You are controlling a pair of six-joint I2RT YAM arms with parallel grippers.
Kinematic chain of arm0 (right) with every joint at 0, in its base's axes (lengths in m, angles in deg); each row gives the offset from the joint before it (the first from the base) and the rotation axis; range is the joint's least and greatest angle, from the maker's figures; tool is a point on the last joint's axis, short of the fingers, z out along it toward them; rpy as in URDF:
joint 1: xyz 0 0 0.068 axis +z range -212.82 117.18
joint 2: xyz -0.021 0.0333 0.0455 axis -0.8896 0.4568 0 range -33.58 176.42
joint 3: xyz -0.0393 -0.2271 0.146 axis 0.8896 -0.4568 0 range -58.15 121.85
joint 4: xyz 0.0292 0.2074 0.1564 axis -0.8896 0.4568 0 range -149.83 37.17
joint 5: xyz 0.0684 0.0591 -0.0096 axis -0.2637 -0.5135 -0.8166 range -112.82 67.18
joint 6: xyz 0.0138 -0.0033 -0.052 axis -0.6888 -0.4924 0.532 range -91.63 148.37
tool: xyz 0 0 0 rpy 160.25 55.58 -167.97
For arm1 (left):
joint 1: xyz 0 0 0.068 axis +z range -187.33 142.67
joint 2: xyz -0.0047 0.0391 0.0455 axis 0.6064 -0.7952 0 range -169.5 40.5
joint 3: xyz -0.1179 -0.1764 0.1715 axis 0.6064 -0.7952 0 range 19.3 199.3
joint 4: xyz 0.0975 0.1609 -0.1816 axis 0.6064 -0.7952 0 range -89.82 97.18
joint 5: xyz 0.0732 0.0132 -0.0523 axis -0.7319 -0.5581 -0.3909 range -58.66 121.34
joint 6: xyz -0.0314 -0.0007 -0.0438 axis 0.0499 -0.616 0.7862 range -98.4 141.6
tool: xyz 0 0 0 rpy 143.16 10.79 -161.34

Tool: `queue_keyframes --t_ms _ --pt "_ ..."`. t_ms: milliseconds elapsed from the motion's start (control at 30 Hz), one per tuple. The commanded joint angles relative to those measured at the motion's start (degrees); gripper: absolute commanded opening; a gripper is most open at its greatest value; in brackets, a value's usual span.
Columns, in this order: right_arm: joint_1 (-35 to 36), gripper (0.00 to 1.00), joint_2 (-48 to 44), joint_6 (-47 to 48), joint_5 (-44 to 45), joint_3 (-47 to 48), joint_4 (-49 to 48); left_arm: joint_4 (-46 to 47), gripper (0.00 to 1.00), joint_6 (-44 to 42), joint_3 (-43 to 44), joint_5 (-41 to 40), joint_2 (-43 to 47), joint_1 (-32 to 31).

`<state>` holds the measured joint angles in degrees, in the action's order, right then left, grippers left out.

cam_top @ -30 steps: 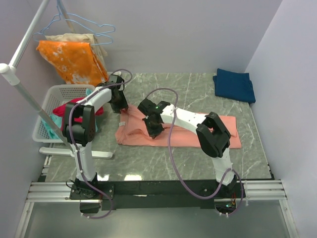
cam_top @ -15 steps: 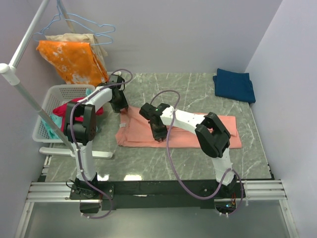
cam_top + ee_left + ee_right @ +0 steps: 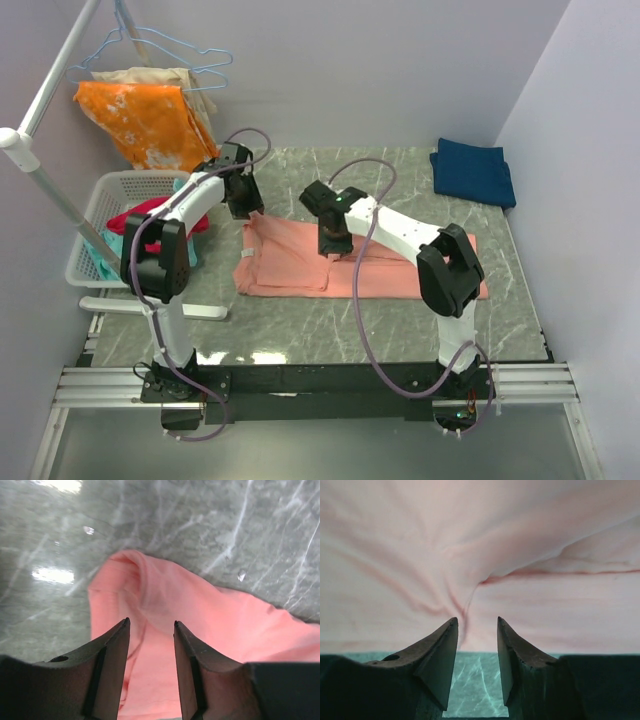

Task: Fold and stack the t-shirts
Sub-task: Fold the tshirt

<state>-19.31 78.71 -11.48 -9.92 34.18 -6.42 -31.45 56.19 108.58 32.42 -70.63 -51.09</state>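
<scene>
The salmon-pink t-shirt (image 3: 285, 265) lies flat and long across the middle of the marble table (image 3: 390, 180), its left part doubled over. The dark navy t-shirt (image 3: 473, 172) rests folded at the back right corner. My left gripper (image 3: 243, 206) hovers over the pink shirt's far left corner; in the left wrist view its jaws (image 3: 150, 622) stand open above that rounded corner (image 3: 130, 575). My right gripper (image 3: 332, 244) is over the shirt's middle, open (image 3: 476, 621), with creased pink fabric (image 3: 420, 555) beneath and nothing between its fingers.
A white laundry basket (image 3: 100, 200) with a magenta-red garment (image 3: 135, 218) stands on the table's left end. An orange blotched cloth (image 3: 145, 120) hangs on a hanger from the rack, whose white pole (image 3: 50, 190) slants past the basket. Walls close the back and right.
The right gripper has opened, let go of the pink shirt and moved up and to the right, away from the front fold. The left gripper has shifted slightly farther back.
</scene>
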Motion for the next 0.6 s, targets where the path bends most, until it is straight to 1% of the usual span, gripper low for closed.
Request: queue_keyframes --t_ms 0,167,233,267,433,567 --pt "-4.2 0.45 -2.4 -1.2 -1.5 2.3 -2.0 0.9 0.46 -0.7 1.1 1.6 -1.9 -0.8" --pt "-6.7 0.44 -1.9 -1.2 -2.5 2.3 -2.7 2.2 0.45 0.5 3.3 -0.9 -5.3 -0.8" --pt "-8.2 0.44 -2.1 -1.5 -3.0 1.5 -4.5 3.1 0.45 0.9 3.9 -0.9 -6.8 -0.8" --pt "-8.8 0.44 -2.1 -1.5 -3.6 0.9 -5.1 3.5 0.45 1.2 4.4 -2.5 -7.4 -0.8" --pt "-12.8 0.43 -0.5 -0.8 -6.5 1.8 -5.9 3.3 0.43 1.7 8.5 -4.9 -11.6 -0.8" --pt "-13.7 0.43 0.4 0.4 -7.2 2.4 -5.9 4.1 0.42 1.6 10.7 -5.7 -13.4 -0.8"
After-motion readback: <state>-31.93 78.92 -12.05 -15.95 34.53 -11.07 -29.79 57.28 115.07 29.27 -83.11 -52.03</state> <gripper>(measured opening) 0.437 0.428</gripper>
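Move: The pink t-shirt's raised far-left corner fold lies about 7 cm below the left hand, some 3 cm ahead and 1 cm to its right; the laundry basket stands roughly 22 cm to that hand's left and 3 cm back. For the right hand, the t-shirt's far edge is about 12 cm ahead, 6 cm right and 6 cm below. The gathered crease lies 3 cm ahead of that hand, straight in line and also 6 cm below. Onto the raised fold at the pink t-shirt's far-left corner the left hand sinks about 6 cm, easing some 3 cm forward late in the descent, its open fingers coming down astride the fold without closing. Meanwhile the open right hand travels level above the cloth, some 6 cm forward and 5 cm right, towards the far edge, turning about 10 degrees clockwise. ##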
